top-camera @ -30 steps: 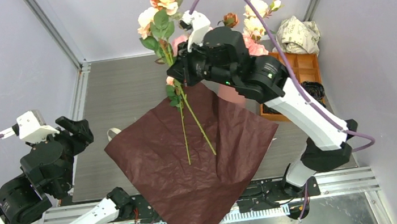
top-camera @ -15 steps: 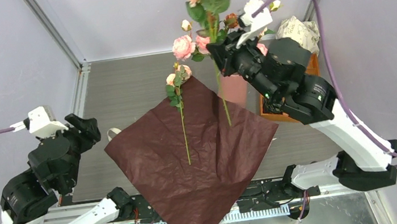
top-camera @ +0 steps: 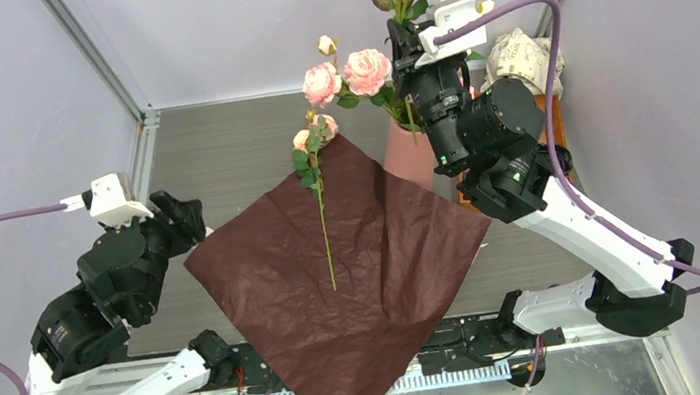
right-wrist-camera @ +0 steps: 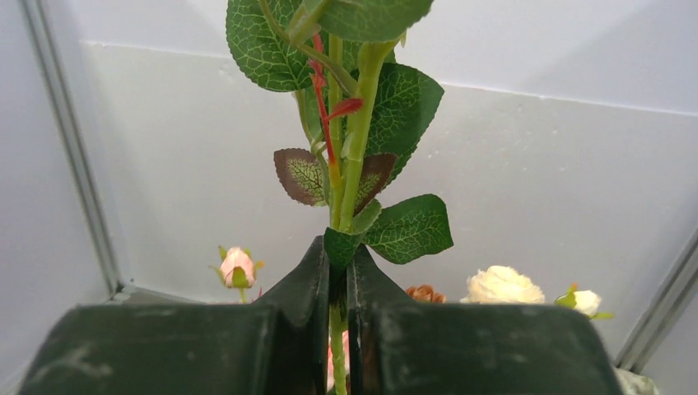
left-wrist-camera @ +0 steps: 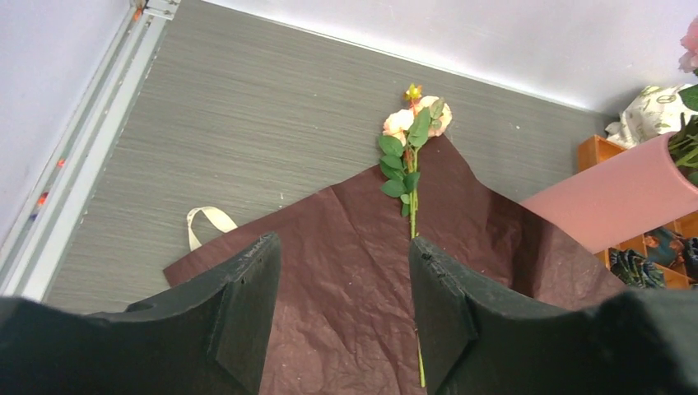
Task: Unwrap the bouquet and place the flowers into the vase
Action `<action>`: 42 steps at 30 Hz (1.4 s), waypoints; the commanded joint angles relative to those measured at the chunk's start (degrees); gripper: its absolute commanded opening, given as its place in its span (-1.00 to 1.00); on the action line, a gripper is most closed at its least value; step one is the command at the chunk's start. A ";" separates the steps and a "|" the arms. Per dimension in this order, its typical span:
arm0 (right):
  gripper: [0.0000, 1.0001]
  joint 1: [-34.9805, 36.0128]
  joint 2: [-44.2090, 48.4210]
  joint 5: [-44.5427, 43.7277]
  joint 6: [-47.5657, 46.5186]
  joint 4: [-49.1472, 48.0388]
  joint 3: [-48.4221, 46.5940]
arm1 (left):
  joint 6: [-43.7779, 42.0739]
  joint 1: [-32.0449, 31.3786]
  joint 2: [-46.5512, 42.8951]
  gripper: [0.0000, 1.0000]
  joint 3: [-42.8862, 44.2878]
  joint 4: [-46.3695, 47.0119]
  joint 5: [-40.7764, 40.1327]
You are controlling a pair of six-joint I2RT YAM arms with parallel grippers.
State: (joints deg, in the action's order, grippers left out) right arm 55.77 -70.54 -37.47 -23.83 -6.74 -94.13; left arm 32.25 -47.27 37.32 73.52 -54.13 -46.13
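Note:
The bouquet's dark red paper point(top-camera: 365, 266) lies spread flat on the table. On it rests one flower point(top-camera: 323, 216), its peach blooms at the far corner; the left wrist view shows the same flower point(left-wrist-camera: 411, 156). My right gripper point(top-camera: 401, 42) is shut on the green stem point(right-wrist-camera: 352, 140) of another flower, holding it upright. That stem's lower end reaches down at the mouth of the pink vase point(top-camera: 407, 158). Pink roses point(top-camera: 366, 71) stand out of the vase to the left. My left gripper point(top-camera: 185, 218) hovers open at the paper's left corner, holding nothing.
An orange compartment tray point(top-camera: 536, 119) stands right of the vase, with a crumpled white printed paper ball point(top-camera: 523, 60) behind it. A cream ribbon loop point(left-wrist-camera: 210, 220) lies on the grey table beside the paper's left edge. Walls close in on three sides.
My right arm swung its flower from over the paper to the right and stood it upright over the vase. My left arm moved in towards the paper's left corner.

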 commanded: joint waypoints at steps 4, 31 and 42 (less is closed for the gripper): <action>-0.99 0.04 -1.14 -2.72 -11.08 -16.62 0.75 | -1.12 -0.20 1.91 0.17 0.54 5.39 1.85; -0.99 -7.69 0.89 -2.71 -3.15 -24.26 12.29 | 0.09 -0.19 2.76 0.17 -0.39 6.23 2.80; -0.99 -7.72 0.05 1.42 1.87 -20.52 7.21 | 0.35 -0.22 2.67 0.16 -0.54 6.29 2.73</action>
State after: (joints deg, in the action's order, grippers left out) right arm 48.18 -71.88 -38.50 -24.77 -26.00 -83.07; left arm 32.47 -47.27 39.79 72.95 -50.89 -43.42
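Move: My right hand grips the flower stem high over the table; the vase it is bound for stands about 16 cm ahead and 4 cm to the right, its middle some 45 cm below. The last loose flower on the wrapping lies about 16 cm ahead and 16 cm left, 57 cm down; the orange tray is roughly 24 cm ahead and 28 cm right, equally low. From my left hand the vase is about 27 cm ahead, 40 cm right and 25 cm lower. I swing the last bit of the right hand into line with the vase: first up nearly 2 cm, then about 4 cm forward and 5 cm down with a small drift right, easing back up slightly at the end. The wrist yaws some 10 degrees clockwise and tips the fingers a little higher, keeping the stem pinched upright. My open left hand edges 2 cm right and slightly forward. ##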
